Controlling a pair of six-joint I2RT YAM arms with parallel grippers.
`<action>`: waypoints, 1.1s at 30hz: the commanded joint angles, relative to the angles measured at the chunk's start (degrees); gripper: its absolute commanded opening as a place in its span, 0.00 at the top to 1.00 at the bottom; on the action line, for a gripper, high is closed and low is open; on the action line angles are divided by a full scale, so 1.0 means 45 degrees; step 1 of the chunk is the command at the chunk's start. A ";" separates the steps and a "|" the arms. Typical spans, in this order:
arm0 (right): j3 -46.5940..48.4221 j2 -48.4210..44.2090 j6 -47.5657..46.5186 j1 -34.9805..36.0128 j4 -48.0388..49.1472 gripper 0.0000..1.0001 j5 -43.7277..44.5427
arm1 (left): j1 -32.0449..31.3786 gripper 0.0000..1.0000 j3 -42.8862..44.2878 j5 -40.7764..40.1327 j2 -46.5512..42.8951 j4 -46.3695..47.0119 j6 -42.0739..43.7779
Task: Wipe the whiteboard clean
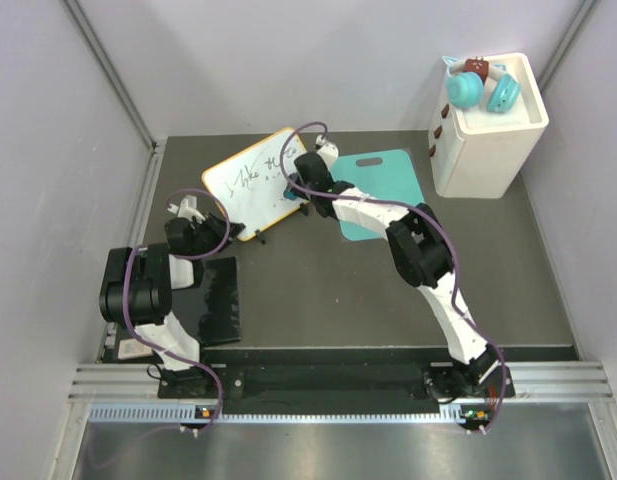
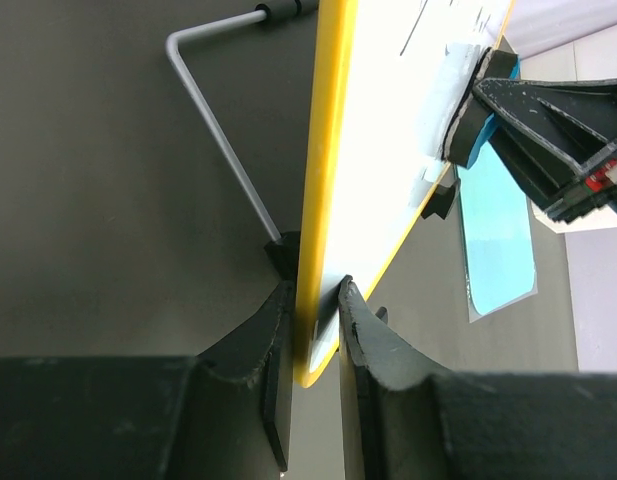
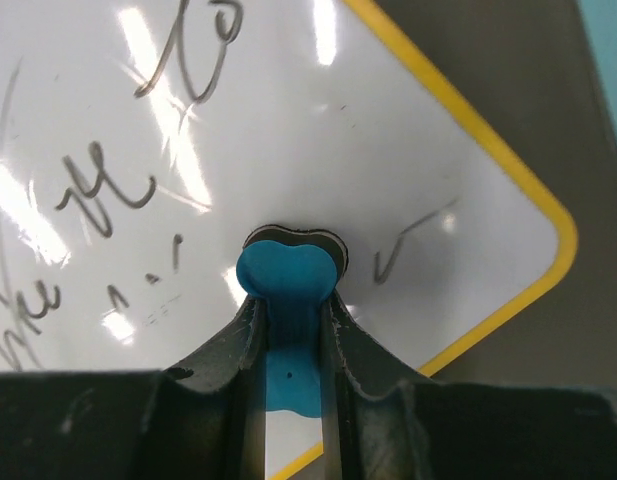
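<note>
The whiteboard (image 1: 246, 182), white with a yellow-orange frame and black handwriting, stands tilted at the back left of the table. My left gripper (image 1: 214, 232) is shut on its lower edge; in the left wrist view the jaws (image 2: 316, 292) pinch the yellow frame (image 2: 326, 150). My right gripper (image 1: 293, 192) is shut on a blue eraser (image 3: 284, 272) and presses its dark pad flat against the board (image 3: 288, 120), near a stray stroke (image 3: 413, 240) by the board's corner. The eraser also shows in the left wrist view (image 2: 466, 118). Writing (image 3: 98, 190) lies to the eraser's left.
A teal cutting board (image 1: 386, 185) lies right of the whiteboard. A white box (image 1: 488, 135) with teal objects on top stands at the back right. A black mat (image 1: 214, 300) lies by the left arm. The board's wire stand (image 2: 216, 135) rests behind it.
</note>
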 commanded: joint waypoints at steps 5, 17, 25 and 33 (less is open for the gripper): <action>-0.0280 0.0689 0.1809 0.1904 -0.0115 1.00 -0.2477 | 0.0158 1.00 -0.0266 -0.1046 0.0064 -0.1259 0.0310; -0.0376 -0.0111 0.1772 0.0814 -0.1818 1.00 -0.0154 | 0.0158 1.00 -0.0286 -0.1085 0.0044 -0.1259 0.0291; -0.0025 -0.0170 0.1186 -0.0477 -0.1877 1.00 0.1193 | 0.0158 1.00 -0.0286 -0.1065 0.0044 -0.1259 0.0310; 0.1751 0.0884 0.1576 -0.1667 -0.2404 1.00 0.0494 | 0.0158 1.00 -0.0227 -0.0987 0.0103 -0.1318 0.0330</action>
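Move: The blue eraser is already in the right fingers, on the whiteboard. A tick-like stroke is left about 4 cm to this hand's right and 1 cm farther out; the board's rounded right corner is some 8 cm right, 1 cm ahead. The "Co" writing is around 8 cm ahead and higher up the slope. From the left hand, which grips the near-left corner, that stroke lies about 11 cm ahead and 16 cm right. Back and to the left first, the right hand sweeps the held eraser about 12 cm along the whiteboard's lower part, pauses, then reverses forward and right for some 17 cm, past its start to near the right corner. It turns slightly counter-clockwise going out, then some 20 degrees clockwise coming back, keeping the eraser on the board. The left fingers still pinch the near-left corner in place. ##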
